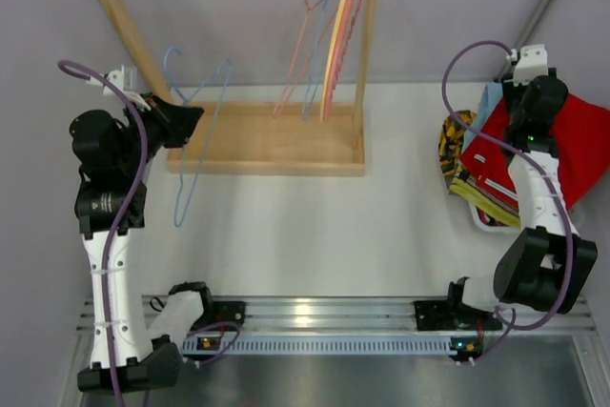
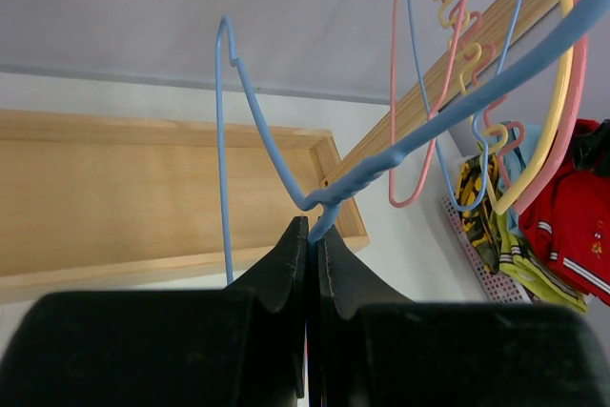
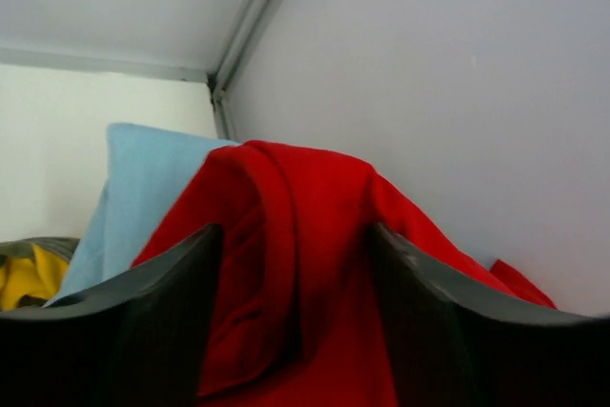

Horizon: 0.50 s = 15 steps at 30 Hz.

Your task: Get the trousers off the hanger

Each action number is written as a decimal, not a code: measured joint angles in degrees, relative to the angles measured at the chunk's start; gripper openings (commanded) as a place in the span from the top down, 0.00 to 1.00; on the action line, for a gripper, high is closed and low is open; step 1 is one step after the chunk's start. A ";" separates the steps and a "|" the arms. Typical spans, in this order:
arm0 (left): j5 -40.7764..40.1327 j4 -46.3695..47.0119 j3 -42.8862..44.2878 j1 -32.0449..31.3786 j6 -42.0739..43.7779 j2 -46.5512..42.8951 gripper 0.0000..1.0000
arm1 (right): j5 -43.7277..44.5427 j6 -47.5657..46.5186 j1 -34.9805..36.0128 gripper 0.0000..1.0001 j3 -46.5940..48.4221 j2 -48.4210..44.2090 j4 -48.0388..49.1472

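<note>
My left gripper [image 1: 195, 116] is shut on the twisted neck of an empty blue wire hanger [image 1: 205, 102] and holds it in front of the wooden rack; the left wrist view shows the fingers [image 2: 286, 264] pinching the hanger [image 2: 381, 164]. The red trousers [image 1: 581, 150] lie on a pile at the right with the light blue pair [image 1: 488, 102] and the yellow-green pair [image 1: 486, 199]. My right gripper [image 1: 548, 92] is open over the pile. In the right wrist view its jaws [image 3: 295, 231] straddle a raised fold of the red trousers [image 3: 315, 178], with the light blue pair [image 3: 143, 178] behind.
The wooden rack [image 1: 276, 140] stands at the back, with several empty coloured hangers [image 1: 334, 45] bunched at the right end of its rail. A yellow-and-black patterned cloth [image 1: 453, 145] lies at the pile's left edge, in a white basket [image 1: 481, 221]. Walls close in on both sides.
</note>
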 measured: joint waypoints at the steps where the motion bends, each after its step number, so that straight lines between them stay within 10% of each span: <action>1: 0.09 0.02 0.46 -0.22 0.28 0.68 1.00 | -1.20 0.96 0.02 0.24 0.02 -0.66 -0.79; 5: -1.11 -0.13 3.67 -3.06 2.25 4.90 1.00 | -4.02 2.27 0.00 0.02 0.76 -3.74 -5.46; 15: -11.17 0.31 17.38 -15.74 8.37 16.70 1.00 | -7.67 4.68 -0.35 0.01 6.80 -12.46 -15.13</action>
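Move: The blue hanger pinched in the left hand is bound for the rack's rail, at a free spot some 16 cm ahead, 17 cm to the right and 15 cm higher. The hanging pink hanger's middle is about 11 cm ahead, 18 cm right and 7 cm up; the yellow hanger's is 11 cm ahead, 25 cm right and 6 cm up. From the right hand, the red trousers' middle lies roughly 7 cm back, 9 cm right and 8 cm below; the camouflage trousers are 9 cm back, 10 cm left, 13 cm below. The blue hanger, still pinched shut in the left fingers, is carried about 9 cm forward, to the right and upward towards the rail and the hanging hangers, the wrist rolling some 10 degrees left side up. The red trousers are let go meanwhile: the right fingers, already parting, spread wide and come free as that hand rises about 8 cm, drawing back and a little left. ##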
